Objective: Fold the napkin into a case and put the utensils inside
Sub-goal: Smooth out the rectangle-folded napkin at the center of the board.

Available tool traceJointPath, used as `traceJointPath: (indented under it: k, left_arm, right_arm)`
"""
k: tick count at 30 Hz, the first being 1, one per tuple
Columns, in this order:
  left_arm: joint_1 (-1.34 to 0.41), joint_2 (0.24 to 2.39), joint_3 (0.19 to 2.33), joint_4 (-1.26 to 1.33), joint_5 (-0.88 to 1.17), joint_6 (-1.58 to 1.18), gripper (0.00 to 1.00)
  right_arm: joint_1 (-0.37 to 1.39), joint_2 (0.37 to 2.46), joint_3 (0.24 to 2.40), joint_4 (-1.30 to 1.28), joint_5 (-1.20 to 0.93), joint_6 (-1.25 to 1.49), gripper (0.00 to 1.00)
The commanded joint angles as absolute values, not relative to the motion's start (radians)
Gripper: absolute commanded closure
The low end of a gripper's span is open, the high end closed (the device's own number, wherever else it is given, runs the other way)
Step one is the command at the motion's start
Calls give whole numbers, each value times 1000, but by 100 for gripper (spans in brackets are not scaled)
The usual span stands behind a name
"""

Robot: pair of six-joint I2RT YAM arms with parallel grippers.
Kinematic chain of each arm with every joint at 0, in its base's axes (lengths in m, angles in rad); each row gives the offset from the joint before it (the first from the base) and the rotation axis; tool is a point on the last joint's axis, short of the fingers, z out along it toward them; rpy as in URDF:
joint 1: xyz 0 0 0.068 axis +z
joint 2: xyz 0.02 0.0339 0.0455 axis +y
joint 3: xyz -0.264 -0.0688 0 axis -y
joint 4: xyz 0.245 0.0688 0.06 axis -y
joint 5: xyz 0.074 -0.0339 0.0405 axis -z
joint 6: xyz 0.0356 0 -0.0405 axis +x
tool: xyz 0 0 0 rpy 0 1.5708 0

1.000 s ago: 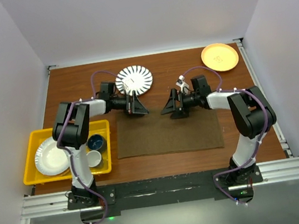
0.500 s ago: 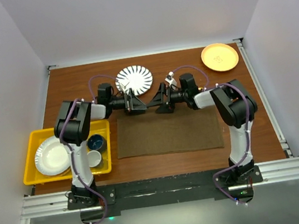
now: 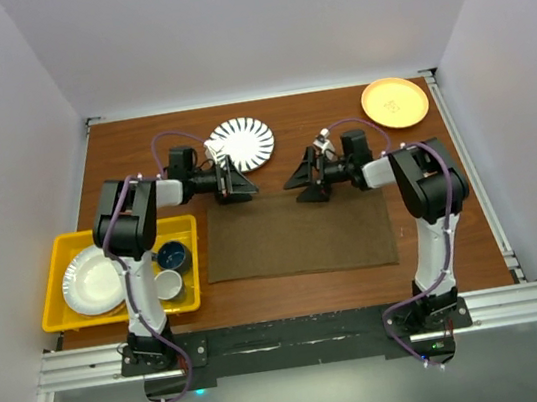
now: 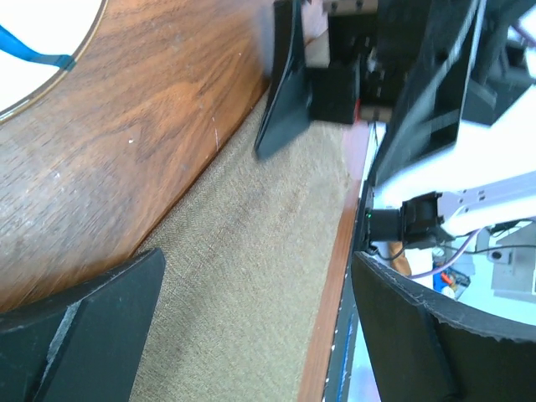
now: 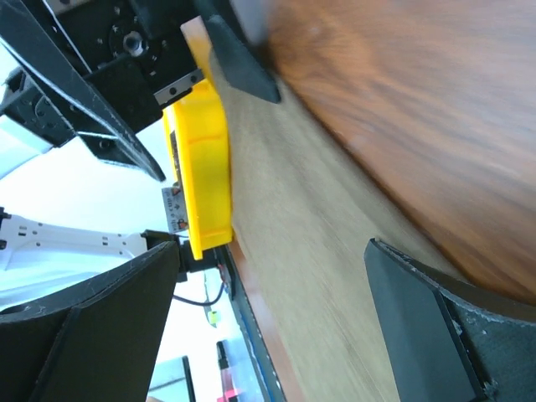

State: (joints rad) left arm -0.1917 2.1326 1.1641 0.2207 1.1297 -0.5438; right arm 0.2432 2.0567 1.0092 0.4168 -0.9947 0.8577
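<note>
The olive-brown napkin (image 3: 299, 236) lies spread flat as one wide rectangle on the wooden table. My left gripper (image 3: 241, 183) hangs open just above its far left corner, jaws wide and empty. The left wrist view shows the napkin (image 4: 251, 251) between my left gripper's (image 4: 260, 335) fingers. My right gripper (image 3: 302, 184) is open over the far edge near the middle, facing the left one. In the right wrist view the napkin (image 5: 318, 251) runs under my right gripper (image 5: 268, 327). No case and no utensils are in view.
A white striped plate (image 3: 242, 143) sits just behind the left gripper, and an orange plate (image 3: 394, 101) is at the far right corner. A yellow tray (image 3: 52, 269) at the left holds a white plate, a blue mug and a white cup.
The left gripper has drawn back left and farther from me. The right gripper swung left toward the middle, then back right a little. Both stayed open; the napkin stayed flat.
</note>
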Motion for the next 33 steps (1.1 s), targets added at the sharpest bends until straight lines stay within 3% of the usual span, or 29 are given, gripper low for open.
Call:
traceJointPath:
  k: [1, 9, 16, 33]
  left_arm:
    - [-155, 2175, 1134, 81, 1000, -413, 0]
    - [-153, 2178, 1144, 49, 991, -382, 0]
    - [-153, 2178, 1146, 43, 989, -379, 0]
    - [-152, 2178, 1155, 9, 976, -347, 0]
  right_arm:
    - [131, 2002, 1015, 150, -1045, 634, 2]
    - [5, 2016, 1086, -239, -1115, 272, 2]
    - [-74, 2157, 1221, -668, -1154, -145, 2]
    - [-186, 2276, 1405, -1035, -1078, -509, 2]
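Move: The two low, open grippers are about 13 cm apart along the rectangle-folded napkin's far edge. From the right hand the napkin's middle is about 11 cm back and 1 cm left, 2 cm below. Its far right corner is some 23 cm to the right, level, and the striped plate is 15 cm ahead and 13 cm left. From the left hand the middle is roughly 12 cm back and 11 cm right. Rightward along the napkin's far edge, the right hand sweeps about 15 cm away from the left hand towards the far right corner, fast at first, then slower. Its wide-open, nearly flat fingers slide over the cloth, turning slightly counter-clockwise and sinking a touch. The left hand stays put, its open fingers still resting on the cloth. ##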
